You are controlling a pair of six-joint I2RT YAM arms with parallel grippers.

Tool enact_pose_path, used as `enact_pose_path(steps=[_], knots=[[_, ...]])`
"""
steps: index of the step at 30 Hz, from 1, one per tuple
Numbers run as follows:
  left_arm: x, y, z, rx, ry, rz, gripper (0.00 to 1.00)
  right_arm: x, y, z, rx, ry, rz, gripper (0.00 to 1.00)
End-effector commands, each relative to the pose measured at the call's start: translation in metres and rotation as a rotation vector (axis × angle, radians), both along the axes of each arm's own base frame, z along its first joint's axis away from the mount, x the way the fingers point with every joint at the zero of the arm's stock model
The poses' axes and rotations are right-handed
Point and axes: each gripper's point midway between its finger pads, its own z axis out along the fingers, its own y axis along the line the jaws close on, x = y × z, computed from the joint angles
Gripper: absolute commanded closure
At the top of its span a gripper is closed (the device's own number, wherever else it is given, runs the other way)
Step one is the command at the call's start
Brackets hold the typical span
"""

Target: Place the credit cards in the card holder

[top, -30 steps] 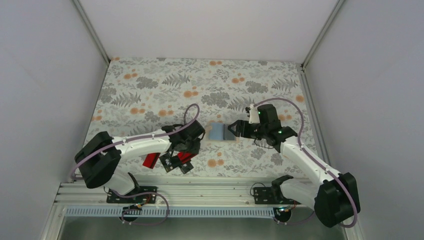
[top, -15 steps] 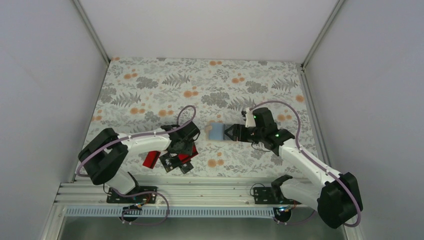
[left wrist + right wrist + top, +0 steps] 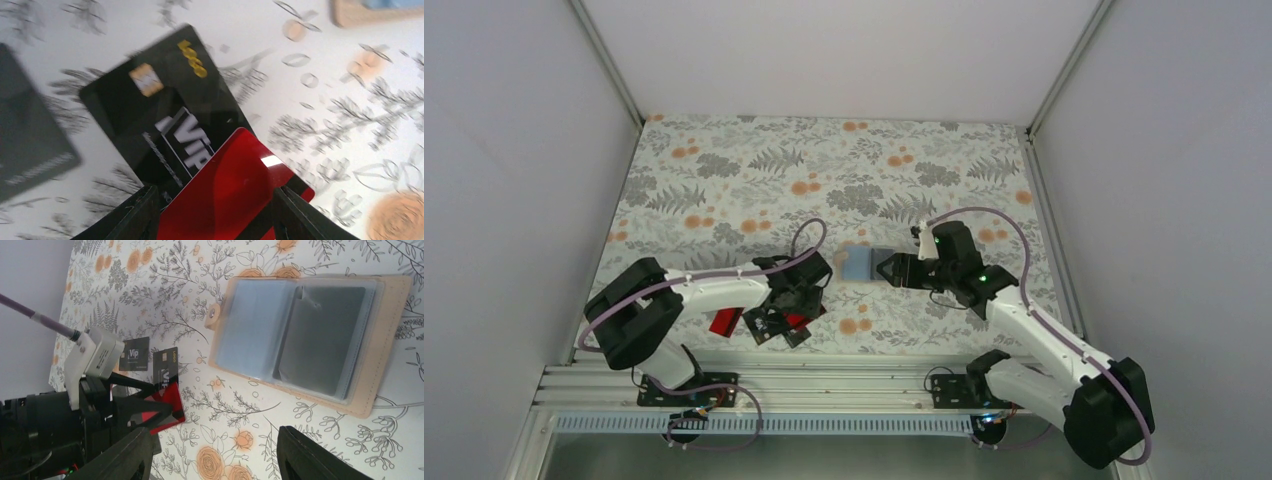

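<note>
The card holder [image 3: 862, 265] lies open and flat, tan outside and light blue inside [image 3: 310, 335]. A grey card [image 3: 325, 340] sits in one of its pockets. The credit cards lie in a loose group near the left arm: a red card [image 3: 230, 190] overlaps a black VIP card [image 3: 160, 115], and another dark card [image 3: 30, 145] lies to the side. A second red card [image 3: 724, 322] is further left. My left gripper [image 3: 215, 196] is low over the first red card, open, a finger on either side. My right gripper [image 3: 215, 460] is open and empty beside the holder's right edge [image 3: 892, 268].
The flower-patterned cloth [image 3: 824, 170] covers the table. White walls close in the left, right and far sides. A metal rail [image 3: 824, 385] runs along the near edge by the arm bases. A further black VIP card [image 3: 134, 354] lies flat beyond the left gripper.
My left gripper's jaws have spread wider and it has sunk a little towards the cards. My right gripper has shifted slightly nearer, staying beside the holder.
</note>
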Motion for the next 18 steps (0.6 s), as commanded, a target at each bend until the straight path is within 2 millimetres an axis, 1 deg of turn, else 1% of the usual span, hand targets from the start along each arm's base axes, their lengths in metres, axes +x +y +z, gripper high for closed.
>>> enact_pose_path(steps=[1,4,12,18], knots=[[-0.04,-0.01,-0.021,-0.001,0.128,-0.066,0.44,-0.009,-0.003,-0.006,-0.006,0.016,-0.008,0.36],[-0.047,-0.017,-0.023,-0.009,0.14,-0.076,0.44,-0.013,-0.003,-0.007,0.002,0.028,-0.002,0.37],[-0.062,-0.051,-0.02,-0.059,0.161,-0.129,0.44,-0.03,-0.004,-0.021,0.009,0.1,0.017,0.36],[-0.071,-0.066,-0.016,-0.085,0.17,-0.167,0.44,-0.037,-0.006,-0.03,0.006,0.13,0.015,0.36]])
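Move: The red card lies right under the left hand, its middle about a centimetre below the finger pads and a centimetre to the left. A black Vip card, overlapped by the red one, is some 5 cm ahead and 2 cm left of that hand; a second black card is about 4 cm ahead and 10 cm left. The card holder lies roughly 11 cm ahead and 13 cm right. From the right hand the red card is about 16 cm left, 5 cm back and 12 cm below. Fingertips resting on the red card, the left hand drags it across the table to the right and back, some 8 cm in all, staying low with its fingers parted as they were and turning about 10 degrees clockwise. The right hand, open and empty, sinks and draws back about 3 cm each way, clear of the holder, coming closer to the red card. ##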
